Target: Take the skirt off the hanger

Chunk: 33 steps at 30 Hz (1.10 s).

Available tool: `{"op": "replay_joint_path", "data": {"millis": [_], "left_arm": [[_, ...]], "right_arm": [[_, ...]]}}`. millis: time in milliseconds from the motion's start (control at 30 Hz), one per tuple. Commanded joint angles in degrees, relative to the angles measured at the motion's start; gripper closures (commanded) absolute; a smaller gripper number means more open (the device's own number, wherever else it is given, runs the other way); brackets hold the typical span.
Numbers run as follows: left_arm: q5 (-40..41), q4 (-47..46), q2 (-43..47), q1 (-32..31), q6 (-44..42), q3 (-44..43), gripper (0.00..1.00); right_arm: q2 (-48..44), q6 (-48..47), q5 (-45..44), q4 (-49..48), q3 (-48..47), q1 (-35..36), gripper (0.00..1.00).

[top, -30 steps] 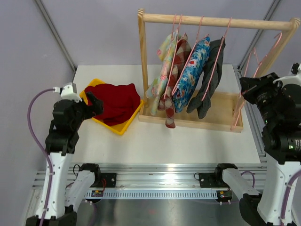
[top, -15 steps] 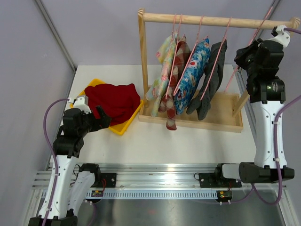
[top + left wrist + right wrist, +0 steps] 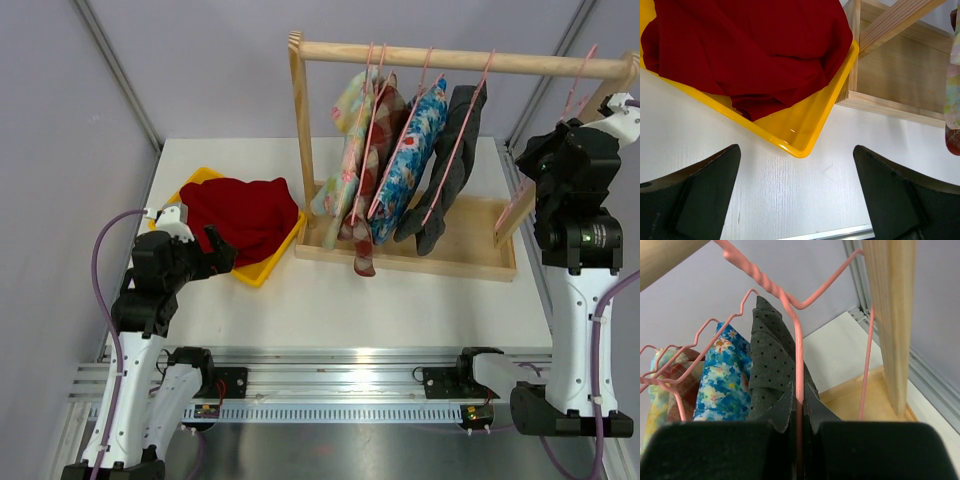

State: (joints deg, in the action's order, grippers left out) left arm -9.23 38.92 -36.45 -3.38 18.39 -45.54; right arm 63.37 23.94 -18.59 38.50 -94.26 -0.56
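The dark red skirt (image 3: 243, 215) (image 3: 750, 45) lies bunched in the yellow tray (image 3: 262, 270) (image 3: 805, 135), off any hanger. My left gripper (image 3: 215, 250) (image 3: 796, 150) hovers over the white table just in front of the tray's near corner, jaws wide open and holding nothing. My right gripper (image 3: 533, 165) (image 3: 799, 390) is raised at the rack's right end, shut on the wire of a bare pink hanger (image 3: 580, 80) (image 3: 798, 340). The hanger's hook is up at the wooden rod (image 3: 460, 52).
The wooden rack stands on the table with its base board (image 3: 470, 262) beside the tray. Several garments hang from it on pink hangers, among them a blue floral one (image 3: 405, 165) (image 3: 720, 375) and a grey dotted one (image 3: 450, 160) (image 3: 772, 365). The rack's right post (image 3: 890, 315) is close to my right gripper.
My right arm moved across, already raised, bringing the bare hanger to the rod, then dropped slightly. My left arm came down near the tray, then held still.
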Motion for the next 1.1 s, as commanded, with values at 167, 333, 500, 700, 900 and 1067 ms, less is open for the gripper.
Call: {"op": "replay_joint_path", "data": {"millis": [167,333,500,700,900,1067], "left_arm": [[-2.02,-2.62,0.50,-0.14,-0.81,-0.25,0.01],[-1.93,-2.53,0.50,-0.14,-0.81,-0.16,0.01],[-2.01,-2.53,0.50,-0.14,-0.81,-0.16,0.01],[-2.19,-2.53,0.59,-0.14,-0.90,-0.16,0.01],[-2.54,-2.70,0.94,-0.14,-0.99,0.01,0.01],[-3.24,-2.97,0.94,-0.14,-1.08,0.01,0.01]], "right_arm": [[-0.80,-3.82,-4.17,1.92,-1.01,-0.32,0.86],[-0.01,-4.17,-3.91,3.15,-2.85,-0.32,0.01],[-1.14,-4.52,-4.61,3.25,-3.91,-0.32,0.01],[-2.64,-3.47,-1.37,5.17,-6.29,-0.32,0.01],[-7.90,2.67,8.56,9.49,7.03,-0.32,0.02],[-14.33,5.58,9.45,8.43,26.48,-0.32,0.02]]}}
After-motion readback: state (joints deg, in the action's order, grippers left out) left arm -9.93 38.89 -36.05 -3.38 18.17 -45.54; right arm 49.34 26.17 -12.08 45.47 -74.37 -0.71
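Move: The right hand still pinches the empty pink hanger by one side, under the wooden rail; the part of the rail by its hook is roughly 13 cm above, 5 cm ahead and 2 cm to the right. Level with that part, the rack's end post comes about 7 cm farther right, while the grey garment hangs about 12 cm left and 5 cm ahead of the right hand. From the left hand, that part of the rail is about 65 cm right, 15 ahead and 35 higher. Easing back and right about a centimetre, the right hand opens its fingers wide and lets go of the pink hanger beneath the rail. It then backs off towards its base, some 5 cm in all, shifts slightly left and finally sinks quickly to about 10 cm lower, tilting down some 10 degrees. ##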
